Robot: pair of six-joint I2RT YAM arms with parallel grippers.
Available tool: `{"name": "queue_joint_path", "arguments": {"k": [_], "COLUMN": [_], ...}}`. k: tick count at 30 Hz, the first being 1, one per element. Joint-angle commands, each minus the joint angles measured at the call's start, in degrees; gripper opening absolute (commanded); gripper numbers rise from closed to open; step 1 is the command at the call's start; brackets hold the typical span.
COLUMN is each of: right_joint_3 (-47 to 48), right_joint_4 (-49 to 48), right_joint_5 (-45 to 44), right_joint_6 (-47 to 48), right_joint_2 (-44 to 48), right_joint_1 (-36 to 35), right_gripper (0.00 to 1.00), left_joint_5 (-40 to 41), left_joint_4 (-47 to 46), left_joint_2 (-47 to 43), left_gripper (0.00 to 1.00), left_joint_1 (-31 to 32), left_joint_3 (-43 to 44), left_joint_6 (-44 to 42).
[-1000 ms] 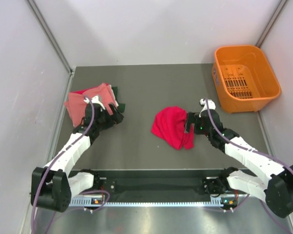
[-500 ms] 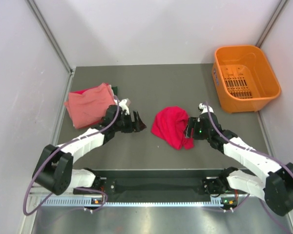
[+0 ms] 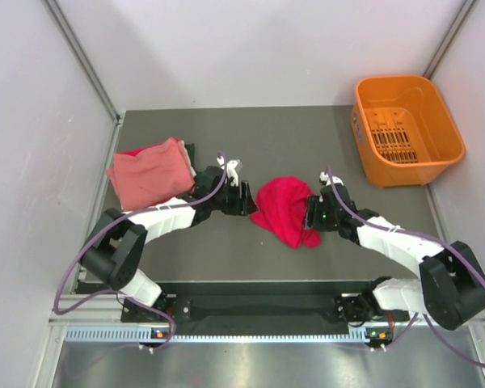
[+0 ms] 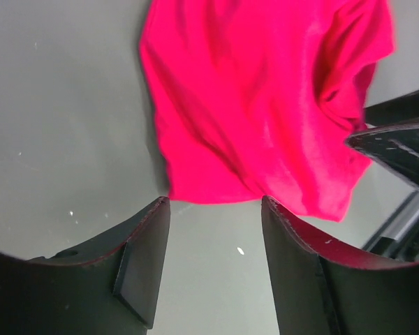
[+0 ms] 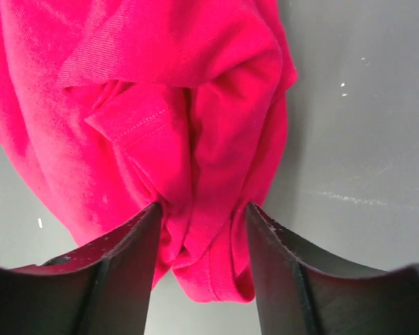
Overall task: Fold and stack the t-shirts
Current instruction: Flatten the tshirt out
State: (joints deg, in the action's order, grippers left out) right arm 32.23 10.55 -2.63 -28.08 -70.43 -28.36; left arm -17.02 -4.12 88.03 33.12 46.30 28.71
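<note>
A crumpled crimson red t-shirt (image 3: 281, 207) lies mid-table between both grippers. My left gripper (image 3: 247, 201) stands open at its left edge; in the left wrist view the red t-shirt (image 4: 265, 105) starts just beyond the fingertips and nothing lies between the jaws (image 4: 213, 206). My right gripper (image 3: 309, 214) is at the shirt's right edge, open, with a bunched fold of the red t-shirt (image 5: 195, 139) lying between its jaws (image 5: 202, 209) and touching both fingers. A folded salmon pink t-shirt (image 3: 149, 174) rests at the far left on a dark green t-shirt (image 3: 191, 150).
An orange plastic basket (image 3: 404, 129) stands at the back right corner, with nothing in it. White walls close in on the left, back and right. The arms' mounting rail (image 3: 259, 311) runs along the near edge.
My left arm has swung right from the pink t-shirt to the red shirt's left edge. Both grippers' jaws have narrowed. The right gripper has pushed slightly further into the red cloth.
</note>
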Motion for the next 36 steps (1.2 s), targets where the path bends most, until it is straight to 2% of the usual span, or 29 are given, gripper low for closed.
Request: {"name": "queue_joint_path", "arguments": {"k": [1,4,11,15,20,25,28,31,32,36], "right_joint_3": [1.4,0.5,3.1,6.8,10.6,11.4,11.7,11.2,11.4,14.7], "right_joint_4": [-3.1,-4.7,-2.1,-1.3,-2.0,-2.5,-1.9,-2.3,-2.0,-0.4], "right_joint_5": [1.0,1.8,-3.7,-4.1,-3.1,-3.7,-4.5,-5.1,-5.1,-3.4], "right_joint_6": [0.8,1.6,4.7,6.9,8.3,8.2,8.3,8.7,8.7,9.4], "right_joint_2": [0.1,2.0,4.3,-0.4,-5.7,-9.3,-10.9,-10.2,-9.5,-6.1], "right_joint_1": [-0.2,-1.0,-2.4,-2.4,-2.4,-2.7,-3.1,-4.8,-5.2,-8.1], "right_gripper": [0.51,0.55,0.56,0.44,0.49,0.46,0.34,0.17,0.00,0.00], "left_joint_5": [0.1,-0.1,2.5,2.2,4.7,5.3,5.2,5.4,5.9,8.5], "left_joint_4": [-5.1,-8.2,-5.8,-5.0,-4.7,-4.2,-4.1,-4.6,-4.7,-6.4], "left_joint_2": [2.3,3.4,6.1,6.5,4.4,3.8,3.6,2.9,2.1,-1.6], "left_gripper": [0.60,0.61,0.61,0.60,0.60,0.60,0.60,0.60,0.60,0.60], "left_joint_1": [0.3,0.6,0.7,0.9,0.8,0.8,0.8,0.8,0.8,0.8], "left_joint_3": [0.0,-1.5,0.1,0.9,-0.2,-0.3,-0.3,-0.8,-1.2,-3.6], "left_joint_6": [-1.3,-1.6,-2.2,-2.3,-2.9,-2.9,-2.7,-2.5,-2.4,-2.2]}}
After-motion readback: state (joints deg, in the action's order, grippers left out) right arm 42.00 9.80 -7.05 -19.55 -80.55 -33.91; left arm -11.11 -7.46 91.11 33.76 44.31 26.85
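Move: The crumpled crimson t-shirt lies between the hands. From the right hand its middle is about 8 cm to the left, 2 cm ahead and only a centimetre or so below. From the left hand it is roughly 9 cm to the right, level with it and 5 cm below, with the shirt's left corner almost under the fingertips. The folded stack sits some 29 cm left and 10 cm ahead of the left hand; the orange basket about 26 cm right and 22 cm ahead of the right. The right fingers close fully and pinch a fold near the shirt's right side, after the hand lifts about 3 cm, shifts some 4 cm forward and a little left, and sinks again; once shut they edge left and start to rise. The left hand, fingers staying half open, lowers about 4 cm to the shirt's left corner, waits there, then eases up a centimetre. ##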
